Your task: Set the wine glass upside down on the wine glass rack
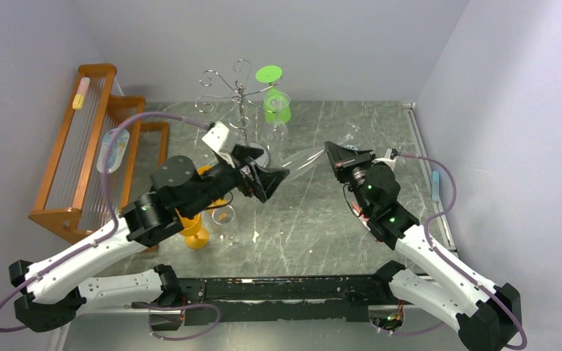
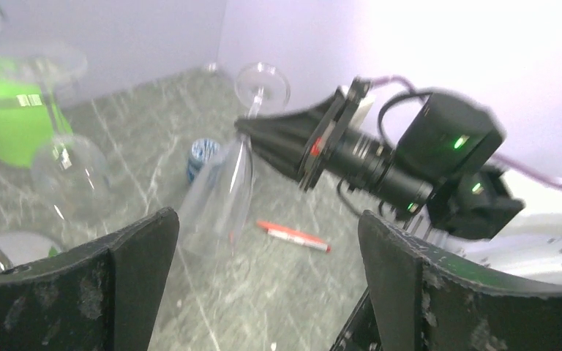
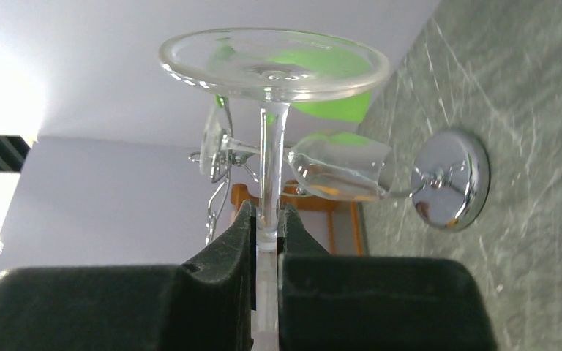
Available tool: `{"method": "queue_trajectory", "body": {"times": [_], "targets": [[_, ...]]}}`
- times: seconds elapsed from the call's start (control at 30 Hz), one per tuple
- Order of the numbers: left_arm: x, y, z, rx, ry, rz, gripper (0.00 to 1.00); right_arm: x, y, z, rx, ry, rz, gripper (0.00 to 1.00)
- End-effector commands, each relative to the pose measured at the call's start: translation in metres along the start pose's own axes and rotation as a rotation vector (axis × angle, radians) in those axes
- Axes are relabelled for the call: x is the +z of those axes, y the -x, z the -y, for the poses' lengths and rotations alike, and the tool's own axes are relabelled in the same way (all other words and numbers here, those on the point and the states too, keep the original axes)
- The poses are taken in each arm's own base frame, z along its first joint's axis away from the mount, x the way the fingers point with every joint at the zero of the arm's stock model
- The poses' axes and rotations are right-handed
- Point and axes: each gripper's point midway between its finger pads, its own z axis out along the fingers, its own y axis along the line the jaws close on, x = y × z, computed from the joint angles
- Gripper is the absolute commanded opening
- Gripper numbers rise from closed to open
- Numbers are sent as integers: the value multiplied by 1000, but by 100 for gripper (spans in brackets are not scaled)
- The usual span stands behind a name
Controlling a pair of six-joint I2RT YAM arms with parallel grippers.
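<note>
My right gripper [image 3: 267,216] is shut on the stem of a clear wine glass [image 3: 272,66]. The glass lies tilted in the air, its foot toward the back wall and its bowl [image 1: 304,161] pointing at my left gripper [image 1: 263,178]. In the left wrist view the bowl [image 2: 219,197] hangs just ahead of the left fingers [image 2: 143,248], which stand wide open with nothing between them. The chrome wine glass rack [image 1: 240,91] stands at the back centre. Its disc base [image 3: 450,179] shows in the right wrist view. A green glass [image 1: 275,104] and a clear one [image 3: 340,164] hang on it.
An orange-brown wooden slatted rack [image 1: 88,146] fills the left side. An orange goblet [image 1: 194,232] and a small clear glass [image 1: 225,217] stand by my left arm. A red pen [image 2: 293,235] and a blue-and-white object [image 2: 203,152] lie on the grey marbled table [image 1: 315,234].
</note>
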Motion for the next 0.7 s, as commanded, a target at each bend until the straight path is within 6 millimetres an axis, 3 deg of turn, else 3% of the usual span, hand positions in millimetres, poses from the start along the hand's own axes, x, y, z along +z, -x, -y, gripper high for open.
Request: {"method": "queue_trajectory", "body": {"times": [0.0,0.1,0.23,0.47,0.67], "targets": [[-15,67,14,41,-19,127,96,-7,20,-32,-272,151,98,0],[-10,88,15,65,9,144,96,-14,18,-49,-419,257,92,0],[3,100,9,50,83,130,96,-23,12,-71,-625,381,82,0],[30,94,-7,28,151,28,96,-28,-23,-101,-952,593,-47,0],[39,97,-49,-35,201,-18,96,-23,-51,-117,-1053,711,-152,0]]}}
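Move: Ahead and to the left of the right hand, which already holds the clear wine glass by its stem, the rack's hook ring stands about 20 cm out, 23 cm left and 4 cm higher. The green glass hanging there is about 25 cm ahead and 14 cm left, the hanging clear glass 15 cm ahead and 13 cm left, both near hand height. From the empty left hand, the hook ring lies some 32 cm ahead, 9 cm left and 5 cm lower. Rising about 8 cm, the right hand keeps its pinch on the stem and rolls and tips up some 60 degrees, bringing the glass's foot uppermost; midway it starts shifting left, closing the sideways gap to the rack, and draws back slightly. The left hand, open and empty, climbs about 12 cm, then swings forward 7 cm towards the rack while sinking part-way. ##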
